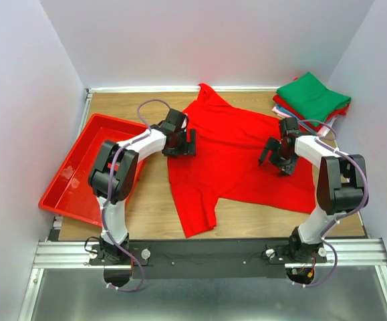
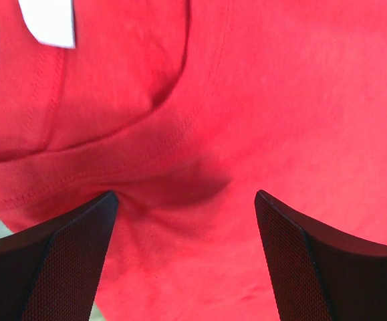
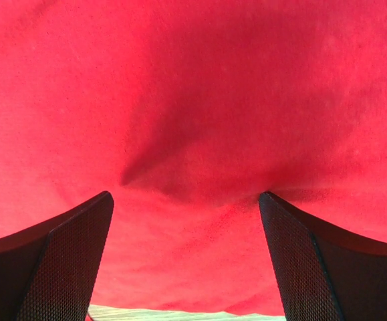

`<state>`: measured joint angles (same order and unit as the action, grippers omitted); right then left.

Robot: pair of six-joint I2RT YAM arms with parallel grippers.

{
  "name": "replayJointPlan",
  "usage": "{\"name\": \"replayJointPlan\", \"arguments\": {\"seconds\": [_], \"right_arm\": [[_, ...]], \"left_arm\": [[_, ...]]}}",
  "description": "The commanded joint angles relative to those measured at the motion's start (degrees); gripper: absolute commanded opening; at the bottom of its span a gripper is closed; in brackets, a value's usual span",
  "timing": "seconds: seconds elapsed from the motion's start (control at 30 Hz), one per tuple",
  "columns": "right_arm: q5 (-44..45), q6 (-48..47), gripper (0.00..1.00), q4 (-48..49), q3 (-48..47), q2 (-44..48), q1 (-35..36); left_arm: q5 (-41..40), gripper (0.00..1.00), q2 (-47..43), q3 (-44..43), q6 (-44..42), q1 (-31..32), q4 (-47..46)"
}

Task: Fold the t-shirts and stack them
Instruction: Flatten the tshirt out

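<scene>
A bright red t-shirt lies spread out on the wooden table. My left gripper is open over the shirt's left side by the collar, fingertips down on the cloth. In the left wrist view red cloth fills the frame, with the collar seam and a white neck tag at upper left. My right gripper is open over the shirt's right side. In the right wrist view a bunched wrinkle of red cloth lies between the spread fingers. A stack of folded shirts, green on top, sits at the back right.
A red plastic tray rests tilted at the table's left edge. White walls close in on the left, back and right. The arm bases stand on a black rail at the near edge.
</scene>
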<state>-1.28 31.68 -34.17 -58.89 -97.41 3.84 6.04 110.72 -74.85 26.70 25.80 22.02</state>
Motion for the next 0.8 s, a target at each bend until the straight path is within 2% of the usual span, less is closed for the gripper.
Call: {"name": "replayJointPlan", "arguments": {"seconds": [0.0,0.33,0.53,0.63,0.77], "right_arm": [[1.0,0.9,0.96,2.0,-1.3,-6.3,0.2],[3.3,1.2,0.96,1.1,-10.9,-13.8,0.1],[1.6,0.8,0.96,-0.3,-18.4,-19.7,0.2],[1.6,0.4,0.96,-1.1,-21.8,-21.2,0.2],[-0.1,-0.8,0.96,-1.9,-23.9,-20.5,0.1]], "left_arm": [[-1.5,0.92,5.3,-3.5,-0.7,-1.6,1.6],[-2.7,0.92,17.1,-21.0,-3.8,-4.9,9.4],[-2.4,0.92,23.7,-36.6,-6.9,-5.7,13.0],[-1.8,0.92,25.0,-40.8,-7.5,-5.7,14.0],[-2.3,0.92,22.4,-41.0,-7.7,-5.6,13.4]]}}
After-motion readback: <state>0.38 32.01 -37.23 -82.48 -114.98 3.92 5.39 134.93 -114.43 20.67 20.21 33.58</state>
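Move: The red t-shirt lies spread beneath both open grippers, a couple of centimetres down, its middle about 29 cm right of the left hand and 18 cm left of the right. From the left hand, its near sleeve reaches some 34 cm back and 7 cm right, its far corner 27 cm ahead and 13 cm right. The folded stack sits about 27 cm ahead and 19 cm right of the right hand. Both open hands push the shirt forward across the table with their fingertips, left about 14 cm, right 10. ##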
